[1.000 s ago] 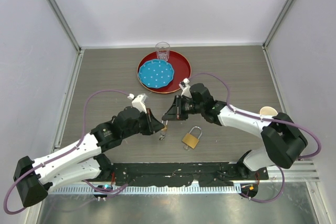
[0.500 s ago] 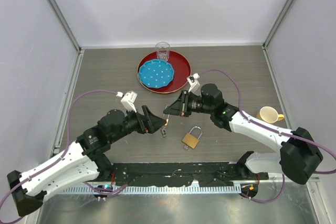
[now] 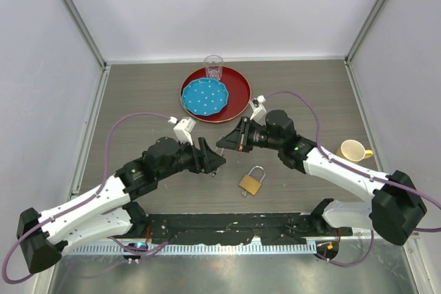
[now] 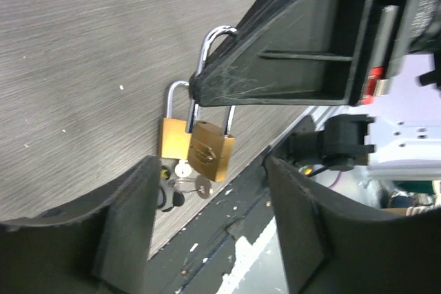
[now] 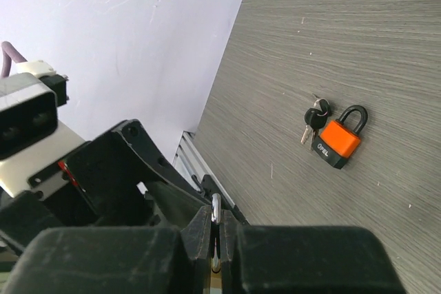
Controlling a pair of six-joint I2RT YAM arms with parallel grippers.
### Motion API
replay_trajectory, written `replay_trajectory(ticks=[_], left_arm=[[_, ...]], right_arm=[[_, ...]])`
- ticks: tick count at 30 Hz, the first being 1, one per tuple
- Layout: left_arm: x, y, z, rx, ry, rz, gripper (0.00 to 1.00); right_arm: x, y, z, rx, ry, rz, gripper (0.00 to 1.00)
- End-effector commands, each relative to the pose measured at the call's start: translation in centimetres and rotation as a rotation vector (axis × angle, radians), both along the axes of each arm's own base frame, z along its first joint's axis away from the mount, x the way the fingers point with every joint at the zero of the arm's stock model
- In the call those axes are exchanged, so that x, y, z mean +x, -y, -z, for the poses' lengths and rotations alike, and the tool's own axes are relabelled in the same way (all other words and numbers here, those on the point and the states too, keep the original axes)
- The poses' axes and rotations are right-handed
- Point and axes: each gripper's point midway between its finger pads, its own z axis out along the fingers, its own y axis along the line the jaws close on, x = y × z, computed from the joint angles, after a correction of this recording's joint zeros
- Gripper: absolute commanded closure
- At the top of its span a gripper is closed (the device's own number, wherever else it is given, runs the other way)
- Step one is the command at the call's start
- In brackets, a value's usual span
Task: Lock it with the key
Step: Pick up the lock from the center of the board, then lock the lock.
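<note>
My right gripper (image 3: 224, 144) is shut on the steel shackle (image 5: 216, 206) of a small brass padlock (image 4: 210, 151). The padlock hangs from it above the table. A bunch of keys (image 4: 189, 185) dangles at its lower end. My left gripper (image 3: 210, 160) stands open just left of the hanging lock, its fingers (image 4: 124, 228) on either side of the dangling keys and touching nothing. A second brass padlock (image 3: 251, 182) lies flat on the table to the right of the hanging one.
A red tray (image 3: 238, 87) at the back holds a blue plate (image 3: 204, 96) and a clear glass (image 3: 213, 67). A cream mug (image 3: 353, 149) stands at the right. An orange padlock (image 5: 337, 139) with keys lies on the table in the right wrist view.
My left gripper was shut at the key under the hanging lock. It has opened, drawn back to the left, then come in close again. The right gripper moved up, still holding the lock.
</note>
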Motion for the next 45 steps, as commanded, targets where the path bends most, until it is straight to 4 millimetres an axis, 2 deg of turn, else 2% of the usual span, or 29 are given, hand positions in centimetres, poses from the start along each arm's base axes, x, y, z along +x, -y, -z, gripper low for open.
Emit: replay_trajectory(ticks=[1, 3, 6, 15, 19, 26, 37, 38, 39, 44, 45], left_arm=[[0.9, 1.6, -3.0, -0.061, 0.079, 0.024, 0.38], [1.2, 1.9, -3.5, -0.089, 0.098, 0.022, 0.44], [1.4, 1.9, -4.0, -0.128, 0.117, 0.0, 0.47], [1.5, 1.5, -3.4, -0.157, 0.137, -0.029, 0.46], [1.5, 1.7, -3.9, -0.181, 0.158, -0.029, 0.46], [1.4, 2.6, -3.8, -0.187, 0.156, -0.005, 0.53], [1.5, 2.4, -4.0, -0.209, 0.177, -0.023, 0.86], [1.5, 2.4, -4.1, -0.213, 0.182, -0.023, 0.9], [1.5, 2.3, -4.1, -0.215, 0.184, -0.023, 1.0], [1.6, 1.8, -4.3, -0.205, 0.184, -0.046, 1.0], [1.7, 1.6, -4.3, -0.192, 0.179, -0.055, 1.0]], right_arm=[[0.8, 0.2, -4.3, 0.092, 0.064, 0.062, 0.98], [0.9, 0.6, -4.8, 0.109, 0.06, 0.087, 0.98], [0.9, 1.0, -5.3, 0.135, 0.058, 0.116, 0.98], [1.0, 1.6, -5.9, 0.201, 0.016, 0.166, 0.98], [0.9, 1.6, -6.1, 0.219, 0.008, 0.172, 0.98], [1.1, 2.1, -6.6, 0.259, 0.0, 0.208, 0.98], [0.9, 2.3, -6.8, 0.292, -0.017, 0.213, 0.98], [0.8, 2.2, -6.9, 0.296, -0.018, 0.209, 0.98], [0.8, 2.3, -6.8, 0.294, -0.018, 0.209, 0.98], [0.6, 2.3, -6.3, 0.28, -0.012, 0.2, 0.97], [0.7, 2.4, -5.4, 0.242, -0.011, 0.206, 0.95]])
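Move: The small brass lock hangs by its shackle from the right fingers. Its body lies about 1 cm ahead of the left hand point, 2 cm right and 1 cm below, and from the right hand point some 2 cm back, level sideways, 3 cm below. The large brass padlock is on the table about 3 cm back, 10 cm right and 14 cm below the left hand; the orange lock lies roughly 3 cm ahead, 8 cm left and equally far below that hand. The left fingers close from wide open and pinch the small lock's body across its thickness, while the right keeps its shut grip on the shackle. The left hand dips briefly, then goes about 2.5 cm right and 2.5 cm up, fingers tipping up some 10 degrees; the right hand rises about 3.5 cm and shifts 2 cm right, its fingers tipping up and swinging clockwise. ##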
